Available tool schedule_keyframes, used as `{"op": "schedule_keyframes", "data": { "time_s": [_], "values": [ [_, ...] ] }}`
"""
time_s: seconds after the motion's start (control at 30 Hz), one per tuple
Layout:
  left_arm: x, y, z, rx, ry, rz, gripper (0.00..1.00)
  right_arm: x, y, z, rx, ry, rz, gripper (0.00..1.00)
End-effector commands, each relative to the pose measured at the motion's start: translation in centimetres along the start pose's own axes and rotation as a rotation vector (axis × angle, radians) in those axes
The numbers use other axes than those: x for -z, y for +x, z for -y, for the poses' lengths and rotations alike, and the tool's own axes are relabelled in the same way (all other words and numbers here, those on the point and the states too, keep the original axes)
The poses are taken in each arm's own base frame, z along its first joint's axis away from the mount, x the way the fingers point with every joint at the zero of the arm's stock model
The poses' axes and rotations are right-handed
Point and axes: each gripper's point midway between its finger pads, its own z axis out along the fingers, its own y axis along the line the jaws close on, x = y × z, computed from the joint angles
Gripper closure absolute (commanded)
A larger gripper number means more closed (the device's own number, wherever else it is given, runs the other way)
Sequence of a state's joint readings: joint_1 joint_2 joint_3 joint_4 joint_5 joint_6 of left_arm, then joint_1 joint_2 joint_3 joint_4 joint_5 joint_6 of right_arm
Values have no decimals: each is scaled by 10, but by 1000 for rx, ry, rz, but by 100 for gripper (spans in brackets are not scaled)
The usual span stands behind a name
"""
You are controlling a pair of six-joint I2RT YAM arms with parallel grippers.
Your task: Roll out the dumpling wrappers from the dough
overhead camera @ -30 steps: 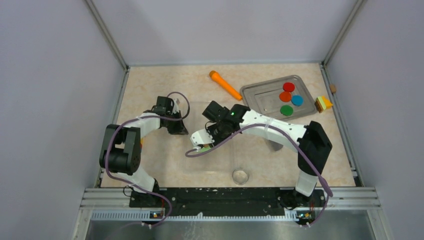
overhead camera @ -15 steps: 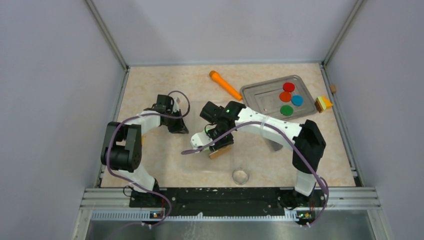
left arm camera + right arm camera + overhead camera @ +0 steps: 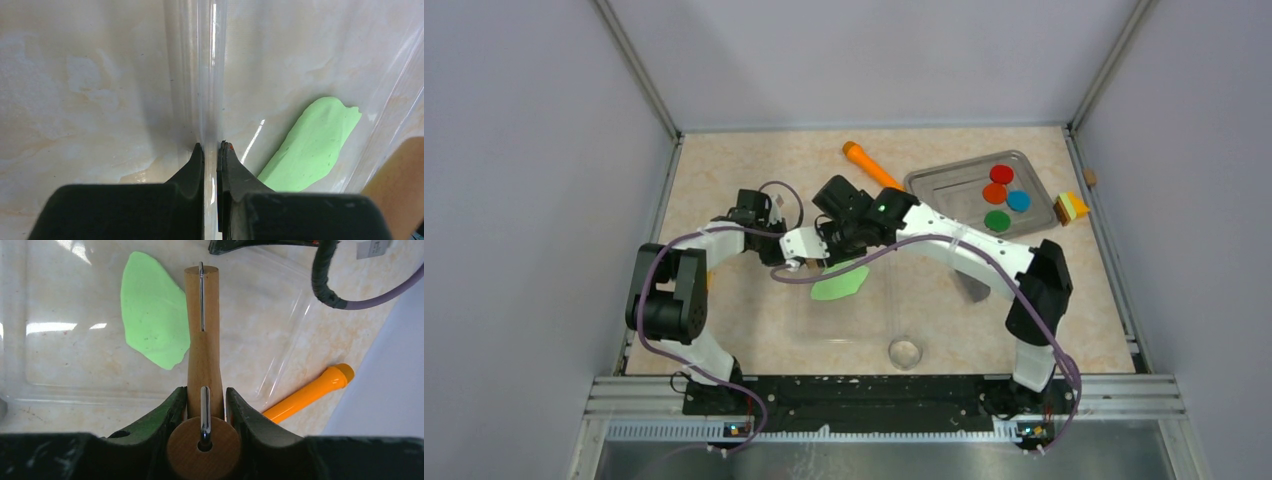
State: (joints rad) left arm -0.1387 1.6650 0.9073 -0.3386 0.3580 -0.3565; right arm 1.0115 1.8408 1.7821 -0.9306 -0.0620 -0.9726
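The dough is a thin, flat, lime-green sheet lying inside a clear plastic tray. It also shows in both wrist views as the same dough. My right gripper is shut on the handle of a wooden roller, which reaches out past the sheet's back left edge; this gripper sits just up-left of the dough. My left gripper is shut on the tray's clear rim, at the tray's left side. No dumpling wrappers are in view.
An orange stick lies at the back. A metal tray at the back right holds red, orange, blue and dark green discs. A small clear round cutter sits near the front edge. A coloured block lies far right.
My right arm has carried the roller back and to the left, off the dough, which now lies uncovered and flat. The left arm has stayed put.
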Motion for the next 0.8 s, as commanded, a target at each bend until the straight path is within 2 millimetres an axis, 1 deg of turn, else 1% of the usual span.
{"op": "schedule_keyframes", "data": {
  "time_s": [0.0, 0.1, 0.2, 0.33, 0.4, 0.47, 0.57, 0.77],
  "values": [
    [-2, -7, -3, -1, -6, 25, 100, -23, 7, 8, 25, 39, -14, 100],
    [-2, -8, -4, -3, -11, 28, 100, -36, 18, -11, 33, -14, -32, 100],
    [-1, -9, -5, 0, -14, 32, 100, -42, 29, -37, 47, -105, -51, 100],
    [-1, -11, -8, 8, -24, 37, 100, -39, 37, -82, 64, -282, -76, 100],
    [-2, -12, -10, 18, -28, 39, 100, -36, 38, -105, 63, -381, -80, 100],
    [-3, -12, -11, 24, -30, 38, 100, -31, 37, -124, 48, -466, -78, 100],
    [-3, -14, -13, 31, -32, 40, 100, -29, 34, -135, 26, -532, -77, 100],
    [-4, -14, -15, 45, -38, 38, 100, -30, 34, -144, -3, -594, -95, 100]
  ]
}}
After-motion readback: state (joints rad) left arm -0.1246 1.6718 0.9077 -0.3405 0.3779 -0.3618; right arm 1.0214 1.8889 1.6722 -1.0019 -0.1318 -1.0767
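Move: Almost straight below the right hand, about 18 cm down and some 3 cm to its left, lies the green dough; that hand still holds the raised wooden roller. From the dough, the ring cutter is about 13 cm back and 13 cm right, and the orange cylinder some 22 cm farther out and 7 cm right. For the left hand, pinching the clear tray's left rim, the dough is about 10 cm right, 4 cm back and 2 cm down. Lowering the held roller onto the green dough, the right hand drops quickly by some 6.5 cm, easing about 1.5 cm to the right, then stays at that height and draws back roughly 2.5 cm towards its base. The wrist turns about 15 degrees, bringing the fingers steeper. The left hand stays put and keeps its pinch on the tray rim. ##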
